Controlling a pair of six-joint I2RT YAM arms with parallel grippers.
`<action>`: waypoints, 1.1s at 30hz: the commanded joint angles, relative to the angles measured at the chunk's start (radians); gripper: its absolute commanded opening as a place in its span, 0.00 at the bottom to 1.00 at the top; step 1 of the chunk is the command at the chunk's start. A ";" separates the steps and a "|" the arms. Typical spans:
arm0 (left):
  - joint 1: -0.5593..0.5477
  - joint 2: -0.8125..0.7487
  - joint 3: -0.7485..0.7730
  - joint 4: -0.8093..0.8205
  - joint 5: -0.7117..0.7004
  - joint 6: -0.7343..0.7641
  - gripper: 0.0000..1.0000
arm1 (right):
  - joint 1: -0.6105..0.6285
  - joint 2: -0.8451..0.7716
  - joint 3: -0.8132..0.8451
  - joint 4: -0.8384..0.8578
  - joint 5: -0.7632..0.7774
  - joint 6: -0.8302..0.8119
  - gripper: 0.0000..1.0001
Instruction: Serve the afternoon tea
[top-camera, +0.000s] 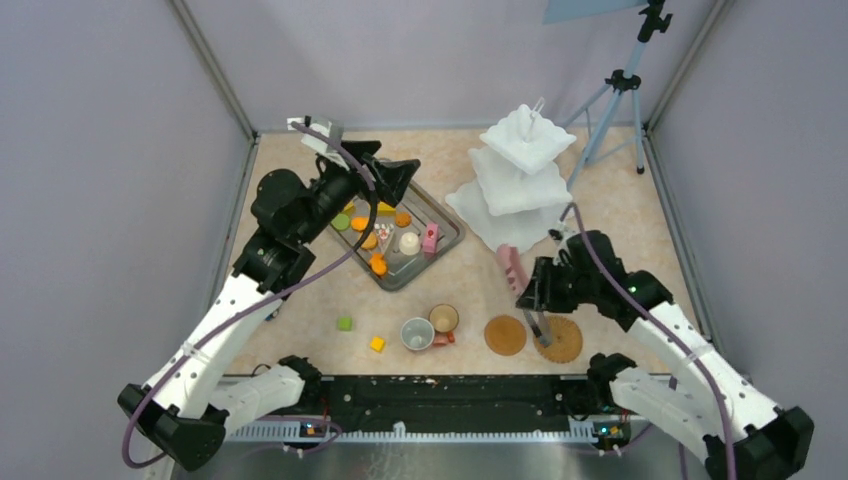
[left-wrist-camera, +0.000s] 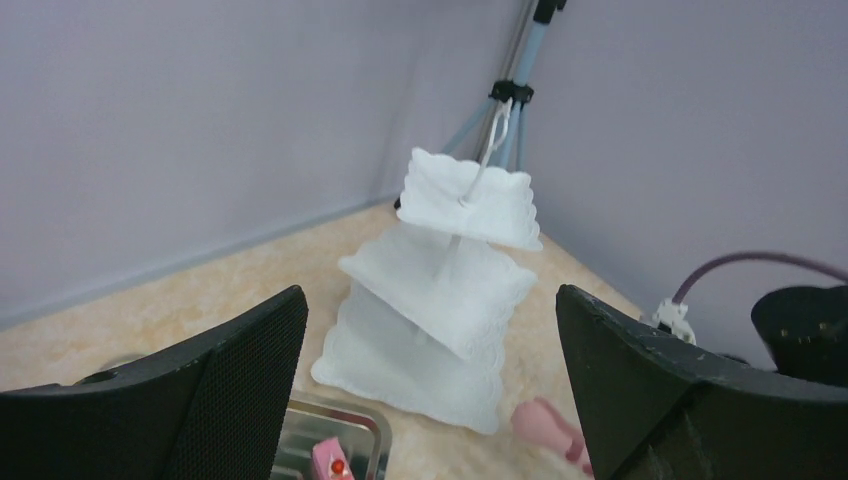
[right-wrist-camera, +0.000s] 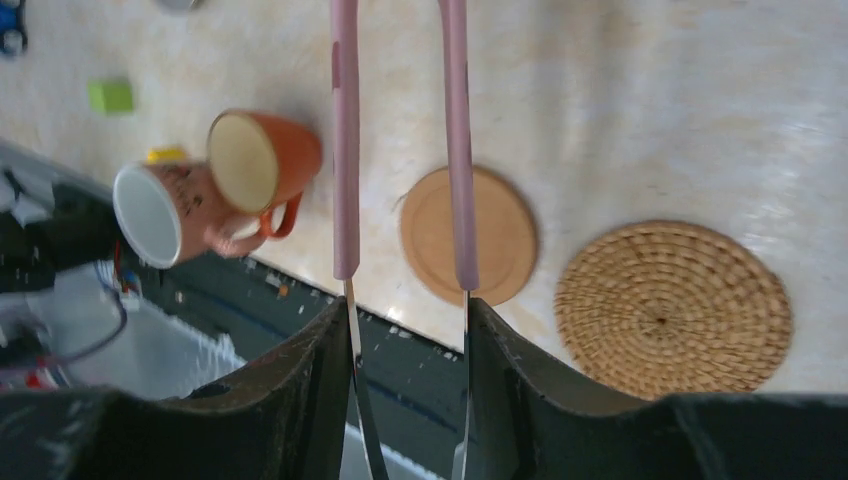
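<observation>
The white three-tier stand (top-camera: 520, 180) (left-wrist-camera: 440, 300) stands at the back right. Toy pastries (top-camera: 378, 264) and a pink cake slice (left-wrist-camera: 330, 460) lie on the steel tray (top-camera: 452, 232). My left gripper (top-camera: 400, 180) (left-wrist-camera: 430, 300) hovers open over the tray's far end, empty. Two cups (top-camera: 417, 333) (top-camera: 444, 318) touch near the front edge; in the right wrist view the orange cup (right-wrist-camera: 265, 160) stands beside the other (right-wrist-camera: 150, 215). A smooth mat (top-camera: 505, 335) (right-wrist-camera: 500, 240) and a woven mat (top-camera: 562, 340) (right-wrist-camera: 675, 305) lie beside them. My right gripper (top-camera: 535, 300) (right-wrist-camera: 405, 315) is shut on the pink tongs (top-camera: 512, 265) (right-wrist-camera: 345, 150), above the mats.
A green cube (top-camera: 345, 323) (right-wrist-camera: 110, 95) and a yellow cube (top-camera: 377, 344) (right-wrist-camera: 165, 155) lie loose left of the cups. A blue tripod (top-camera: 615, 100) stands in the back right corner behind the stand. Grey walls close in three sides.
</observation>
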 joint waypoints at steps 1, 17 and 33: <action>0.004 -0.007 0.044 0.108 -0.094 0.017 0.99 | 0.261 0.099 0.168 0.033 0.123 0.021 0.38; 0.001 -0.252 -0.174 0.166 -0.375 0.300 0.99 | 0.570 0.705 0.568 0.080 0.396 0.183 0.42; 0.000 -0.335 -0.233 0.220 -0.427 0.315 0.99 | 0.582 0.994 0.821 -0.065 0.474 0.199 0.45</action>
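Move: My right hand, holding the pink-tipped tongs, has the pink cake in the tray about 19 cm ahead, 22 cm to its left and 11 cm below. The white bun lies some 5 cm farther left than the cake. The brown-lined mug is 19 cm left and 3 cm back of my right hand, and the wooden disc 4 cm left and 6 cm back. From my empty left hand the cake is 10 cm ahead, 8 cm right and far below, about 38 cm. I swing the tongs some 18 cm left towards the tray's right side, first rising and easing slightly back, then reaching about 8 cm forward while sinking. My grip on them stays, and my right hand's left side rolls down about 20 degrees. Meanwhile my open left hand clears out about 11 cm to the left, turning nearly 30 degrees counter-clockwise and tipping its fingers up. ##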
